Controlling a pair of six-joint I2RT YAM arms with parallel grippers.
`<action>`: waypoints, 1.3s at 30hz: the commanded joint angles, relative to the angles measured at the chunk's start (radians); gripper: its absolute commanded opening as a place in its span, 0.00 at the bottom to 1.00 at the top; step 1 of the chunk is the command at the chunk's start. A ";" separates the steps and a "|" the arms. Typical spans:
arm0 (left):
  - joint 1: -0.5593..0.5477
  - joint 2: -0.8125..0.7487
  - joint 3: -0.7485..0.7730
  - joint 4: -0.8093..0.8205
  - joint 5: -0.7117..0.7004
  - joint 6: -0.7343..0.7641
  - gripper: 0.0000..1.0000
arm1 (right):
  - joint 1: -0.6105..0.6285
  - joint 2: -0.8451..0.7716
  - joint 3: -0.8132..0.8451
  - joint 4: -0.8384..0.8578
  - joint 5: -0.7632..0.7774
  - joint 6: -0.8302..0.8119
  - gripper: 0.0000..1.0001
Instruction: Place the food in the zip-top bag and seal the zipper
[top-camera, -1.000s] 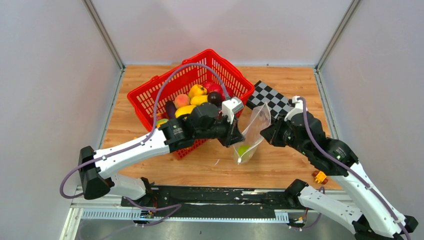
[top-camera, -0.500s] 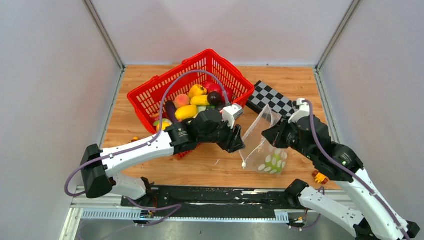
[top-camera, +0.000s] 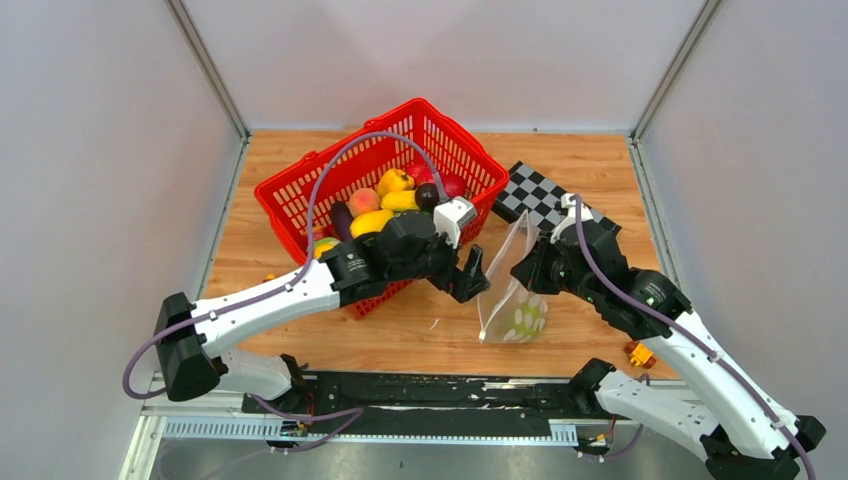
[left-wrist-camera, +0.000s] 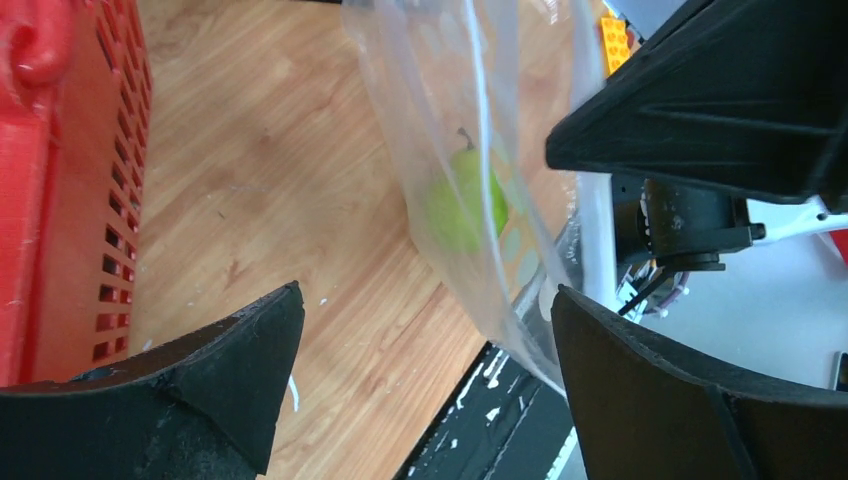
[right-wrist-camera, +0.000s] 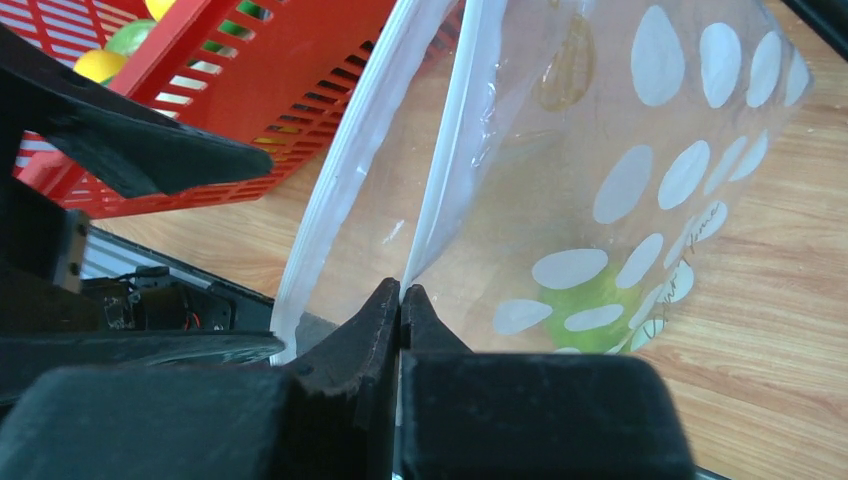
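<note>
The zip-top bag (top-camera: 503, 272) hangs upright over the wood, with a green fruit (top-camera: 525, 320) at its bottom. My right gripper (top-camera: 527, 270) is shut on one lip of the bag's mouth (right-wrist-camera: 400, 295). The white zipper strips (right-wrist-camera: 345, 190) gape apart above the jaws. Dots and the green fruit (right-wrist-camera: 590, 300) show through the clear wall (right-wrist-camera: 640, 120). My left gripper (top-camera: 470, 276) stands open just left of the bag, nothing between its fingers (left-wrist-camera: 428, 295). The bag (left-wrist-camera: 450, 110) and the fruit (left-wrist-camera: 460, 200) lie ahead of it. More food (top-camera: 385, 205) fills the red basket (top-camera: 300, 200).
The red basket (left-wrist-camera: 60, 200) is close behind my left arm. A black-and-white checkerboard (top-camera: 540, 195) lies behind the bag. A small orange block (top-camera: 640, 353) sits by the right arm's base. Grey walls close in the table's sides and back.
My left gripper has opened and let go of the bag's edge. The bag has swung left and now hangs from the right gripper alone, the green fruit settling at its bottom.
</note>
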 joint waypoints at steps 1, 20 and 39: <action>0.007 -0.084 0.038 0.044 -0.016 0.055 1.00 | -0.003 0.010 0.007 0.034 -0.043 -0.030 0.00; 0.585 -0.116 0.082 -0.116 -0.102 0.155 1.00 | -0.004 0.007 0.003 0.069 -0.067 -0.028 0.00; 0.659 0.229 -0.049 0.260 -0.467 0.027 1.00 | -0.004 -0.013 -0.001 0.051 -0.048 -0.037 0.00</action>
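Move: The peach lies in the red basket, about 25 cm ahead of my open left hand, 22 cm to its left and some 14 cm below. Around the peach, the yellow pepper is 6 cm to its right and 5 cm farther out, and the eggplant 5 cm to its left and 4 cm nearer. The zip-top bag hangs 6 cm to my left hand's right, slightly back and 8 cm lower. From my right hand the peach is 24 cm ahead, 29 cm left, 14 cm below. I swing my left hand away from the bag's mouth, forward and left about 24 cm each way, first rising some 7 cm to pass over the basket's near side, then dropping about 16 cm towards the peach. The wrist turns some 50 degrees counter-clockwise and the fingers stay wide open. My right hand holds almost still and keeps pinching the bag's edge. ##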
